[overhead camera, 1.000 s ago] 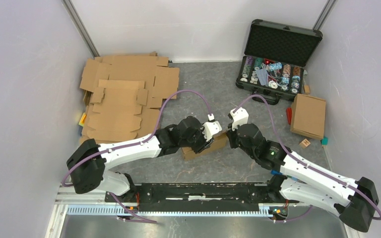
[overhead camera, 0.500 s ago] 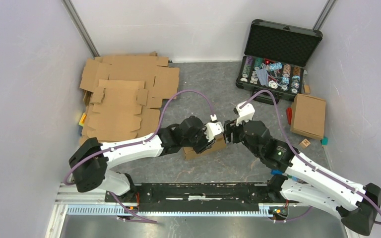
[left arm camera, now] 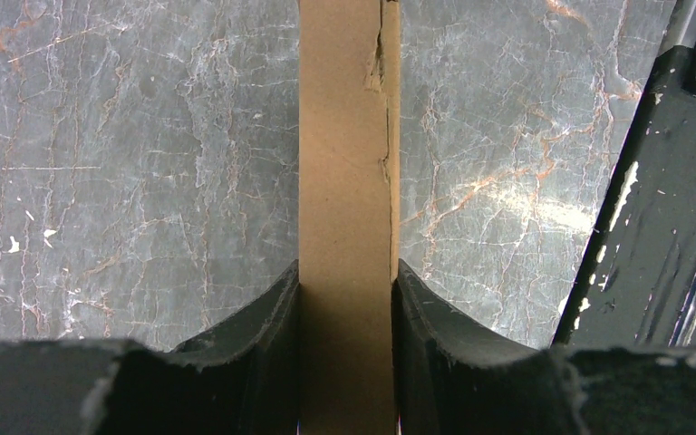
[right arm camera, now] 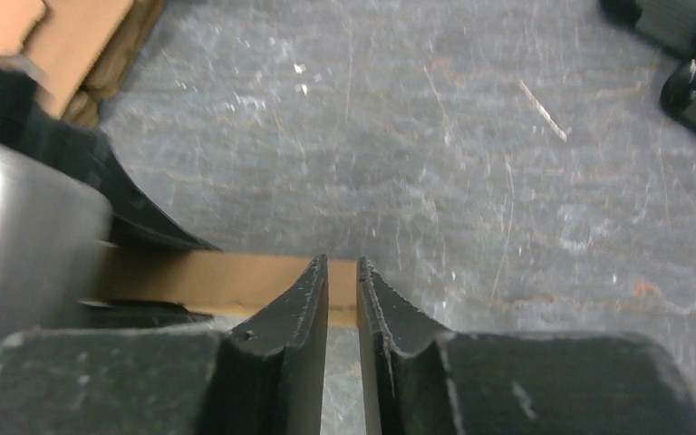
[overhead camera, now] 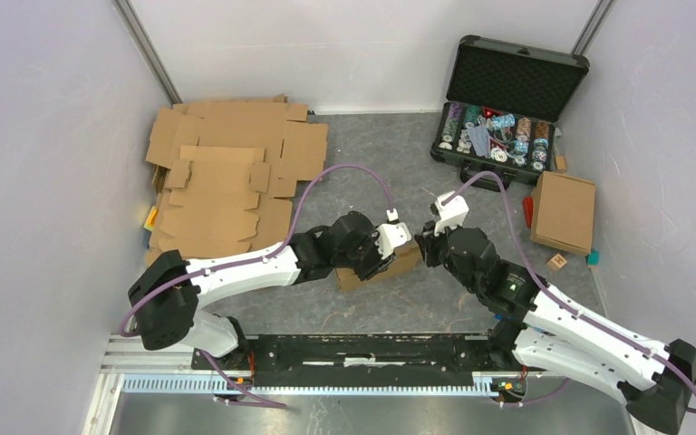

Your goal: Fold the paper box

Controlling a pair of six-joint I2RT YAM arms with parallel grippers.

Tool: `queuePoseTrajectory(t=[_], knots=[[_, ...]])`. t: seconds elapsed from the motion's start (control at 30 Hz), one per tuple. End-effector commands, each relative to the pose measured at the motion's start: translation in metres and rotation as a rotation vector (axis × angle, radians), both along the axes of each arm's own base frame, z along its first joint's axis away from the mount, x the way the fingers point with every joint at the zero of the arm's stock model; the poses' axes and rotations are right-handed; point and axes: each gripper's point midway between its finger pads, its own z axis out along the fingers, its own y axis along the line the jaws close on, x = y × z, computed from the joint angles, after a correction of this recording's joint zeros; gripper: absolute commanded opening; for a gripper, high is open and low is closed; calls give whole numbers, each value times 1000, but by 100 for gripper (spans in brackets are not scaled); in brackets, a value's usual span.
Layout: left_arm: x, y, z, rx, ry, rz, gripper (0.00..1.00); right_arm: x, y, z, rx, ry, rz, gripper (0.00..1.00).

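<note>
The paper box (overhead camera: 407,262) is a small brown cardboard piece, partly folded, held up above the grey floor in the middle. My left gripper (overhead camera: 381,257) is shut on it; in the left wrist view the cardboard strip (left arm camera: 344,172) runs up from between the fingers (left arm camera: 276,308) and has a torn seam on its right side. My right gripper (overhead camera: 424,250) sits at the box's right end. In the right wrist view its jaws (right arm camera: 343,265) stand a narrow gap apart with nothing between them, and the box edge (right arm camera: 227,279) lies just beyond the tips.
A stack of flat cardboard blanks (overhead camera: 227,177) lies at the back left. An open black case of poker chips (overhead camera: 504,127) stands at the back right, with a finished folded box (overhead camera: 563,211) and small blocks (overhead camera: 557,262) near the right wall. A metal rail (overhead camera: 362,349) runs along the near edge.
My right gripper opened wide, then narrowed to a small gap, shifting slightly at the box's right end. My left gripper kept its hold on the box.
</note>
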Motion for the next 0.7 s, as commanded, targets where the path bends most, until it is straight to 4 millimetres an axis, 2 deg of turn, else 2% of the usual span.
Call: queuePoseTrajectory(t=[0.0, 0.1, 0.17, 0.3, 0.4, 0.57, 0.6, 0.67], knots=[[-14, 8, -20, 77, 54, -42, 27, -9, -15, -33, 3, 42, -48, 15], [-14, 8, -21, 77, 58, -40, 27, -16, -18, -54, 14, 82, -53, 5], [-15, 8, -20, 74, 61, -41, 27, -18, -17, -63, 21, 96, -45, 2], [-16, 6, -20, 67, 66, -46, 27, -17, -16, -62, 22, 87, -43, 0], [-16, 6, -20, 65, 70, -50, 27, -11, -15, -41, 17, 44, -40, 0], [-18, 5, -19, 60, 79, -50, 27, -7, -6, 15, 64, -59, 9, 0], [-18, 5, -19, 60, 79, -50, 28, -6, -4, 20, 74, -69, 21, 0], [-18, 6, -19, 61, 80, -49, 29, -7, 2, 18, 79, -65, 45, 0]])
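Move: My left hand still grips the paper box across its narrow width. The box's right end stands about 9 cm to that hand's right, 4 cm farther out and slightly higher. From my right hand this same end is some 5 cm below, 3 cm back and about level sideways. The chip case lies roughly 20 cm ahead and 16 cm right of my right hand; the closed brown box about 6 cm ahead and 32 cm right. I hold the paper box still in my left hand and dab with my right over its right end: I drop that hand about 5 cm, easing slightly back and right while its part-open fingers shut completely. It stays low briefly, seeming to bear on the box end, then I lift it some 3 cm, fingers still shut. ##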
